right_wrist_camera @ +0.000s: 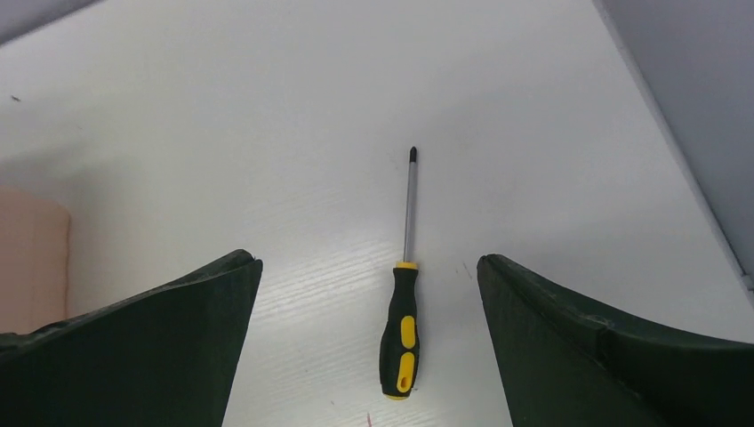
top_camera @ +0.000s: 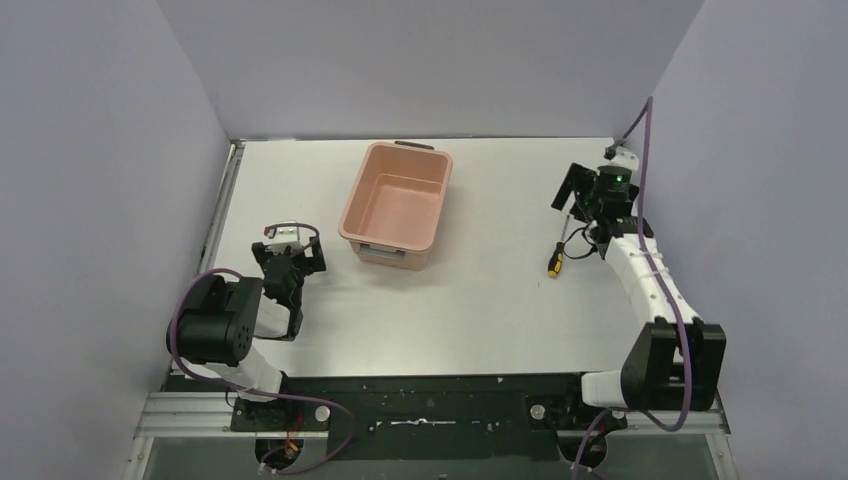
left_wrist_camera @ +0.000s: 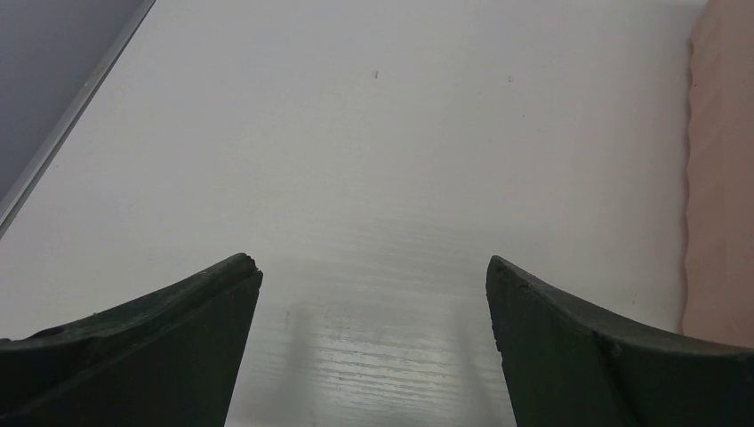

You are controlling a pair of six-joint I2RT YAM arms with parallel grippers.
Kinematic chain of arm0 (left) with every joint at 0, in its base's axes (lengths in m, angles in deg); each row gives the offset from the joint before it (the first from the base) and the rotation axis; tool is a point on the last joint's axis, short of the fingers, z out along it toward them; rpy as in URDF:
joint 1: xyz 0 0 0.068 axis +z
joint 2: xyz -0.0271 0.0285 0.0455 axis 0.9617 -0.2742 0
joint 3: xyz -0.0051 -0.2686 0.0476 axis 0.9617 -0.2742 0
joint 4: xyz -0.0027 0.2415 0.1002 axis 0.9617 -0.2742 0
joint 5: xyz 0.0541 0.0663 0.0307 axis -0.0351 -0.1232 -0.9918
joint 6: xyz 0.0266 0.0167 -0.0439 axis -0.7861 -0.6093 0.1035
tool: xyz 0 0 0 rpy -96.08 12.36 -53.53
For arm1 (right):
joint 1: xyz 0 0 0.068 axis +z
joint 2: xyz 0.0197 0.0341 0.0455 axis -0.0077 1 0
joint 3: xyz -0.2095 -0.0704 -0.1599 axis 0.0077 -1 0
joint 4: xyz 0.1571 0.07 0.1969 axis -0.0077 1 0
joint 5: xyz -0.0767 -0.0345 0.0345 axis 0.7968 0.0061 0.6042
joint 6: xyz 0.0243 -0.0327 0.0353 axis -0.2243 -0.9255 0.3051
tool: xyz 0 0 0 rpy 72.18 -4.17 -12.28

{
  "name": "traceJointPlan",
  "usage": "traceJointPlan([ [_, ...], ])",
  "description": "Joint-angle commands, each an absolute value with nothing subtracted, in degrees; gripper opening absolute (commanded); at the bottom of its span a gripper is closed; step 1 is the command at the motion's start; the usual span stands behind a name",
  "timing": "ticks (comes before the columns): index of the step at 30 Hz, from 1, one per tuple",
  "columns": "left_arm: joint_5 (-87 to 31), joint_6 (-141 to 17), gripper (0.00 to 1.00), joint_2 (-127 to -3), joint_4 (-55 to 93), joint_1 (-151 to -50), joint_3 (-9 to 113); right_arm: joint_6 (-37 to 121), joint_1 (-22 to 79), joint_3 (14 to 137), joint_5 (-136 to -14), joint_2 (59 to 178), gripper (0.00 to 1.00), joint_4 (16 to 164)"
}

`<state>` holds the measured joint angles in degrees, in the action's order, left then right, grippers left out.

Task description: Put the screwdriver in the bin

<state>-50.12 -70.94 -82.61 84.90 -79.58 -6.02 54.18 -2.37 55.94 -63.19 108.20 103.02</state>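
The screwdriver (top_camera: 555, 257), with a yellow-and-black handle and a thin metal shaft, lies flat on the white table at the right. In the right wrist view its handle (right_wrist_camera: 399, 334) sits between my two dark fingers, its tip pointing away. My right gripper (top_camera: 580, 205) (right_wrist_camera: 369, 260) hangs above it, open, touching nothing. The salmon-pink bin (top_camera: 398, 205) stands empty at the middle back; its edge shows as the bin wall (left_wrist_camera: 720, 178) and as a pink corner (right_wrist_camera: 31, 258). My left gripper (top_camera: 290, 250) (left_wrist_camera: 373, 260) is open over bare table, left of the bin.
Grey walls close the table on the left, back and right. A metal rail (top_camera: 225, 200) runs along the left edge. The right arm's purple cable (top_camera: 645, 140) loops near the right wall. Both arm bases sit at the near edge.
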Motion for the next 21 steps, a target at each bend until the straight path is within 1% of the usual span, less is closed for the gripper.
traceJointPlan([
  [1, -49.04, -71.38, 0.97, -81.89, 86.46, -79.24, -5.60, 53.36, -2.29, 60.05, -67.04, 117.39, 0.98, 112.38],
  [5, -49.06, -71.45, 0.97, -81.90, 86.48, -79.23, -5.56, 53.49, -2.37, 61.97, -64.60, 124.30, 0.93, 113.30],
  [9, -49.06, -71.44, 0.97, -81.83, 86.45, -79.18, -5.60, 52.78, -1.74, 63.05, -66.70, 131.48, 0.85, 114.91],
  [13, -49.06, -71.42, 0.97, -81.90, 86.49, -79.24, -5.59, 52.33, -1.12, 60.87, -64.12, 134.84, 0.82, 113.68],
  [14, -49.08, -71.45, 0.97, -81.89, 86.46, -79.20, -5.56, 52.25, -1.28, 60.13, -64.11, 135.54, 0.80, 112.73],
  [18, -49.08, -71.40, 0.97, -81.85, 86.53, -79.20, -5.58, 51.27, -1.32, 60.48, -63.82, 139.32, 0.66, 111.70],
  [20, -49.04, -71.40, 0.97, -81.84, 86.45, -79.19, -5.55, 50.52, -1.28, 61.23, -63.29, 140.85, 0.52, 111.53],
  [21, -49.04, -71.42, 0.97, -81.87, 86.45, -79.24, -5.56, 49.96, -1.38, 61.91, -63.07, 141.51, 0.40, 111.87],
])
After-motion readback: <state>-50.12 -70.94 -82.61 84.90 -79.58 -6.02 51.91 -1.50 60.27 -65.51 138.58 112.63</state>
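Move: The screwdriver lies on the table almost straight under the right hand, its middle about level fore and aft, 1 cm to the left and some 20 cm below, with the handle towards the robot. The bin stands roughly 38 cm to the right hand's left, 8 cm farther out and 15 cm lower. From the idle left hand, the screwdriver is about 60 cm to the right, 3 cm ahead and 5 cm below. Onto the screwdriver's handle the right hand drops fast, about 19 cm down, first drifting slightly forward, then ending some 2 cm back and 1 cm left. The wrist tips the fingers about 35 degrees steeper towards the table. They start wide open and close to roughly half, mostly late, one on each side of the handle; whether they already grip can't be seen. ##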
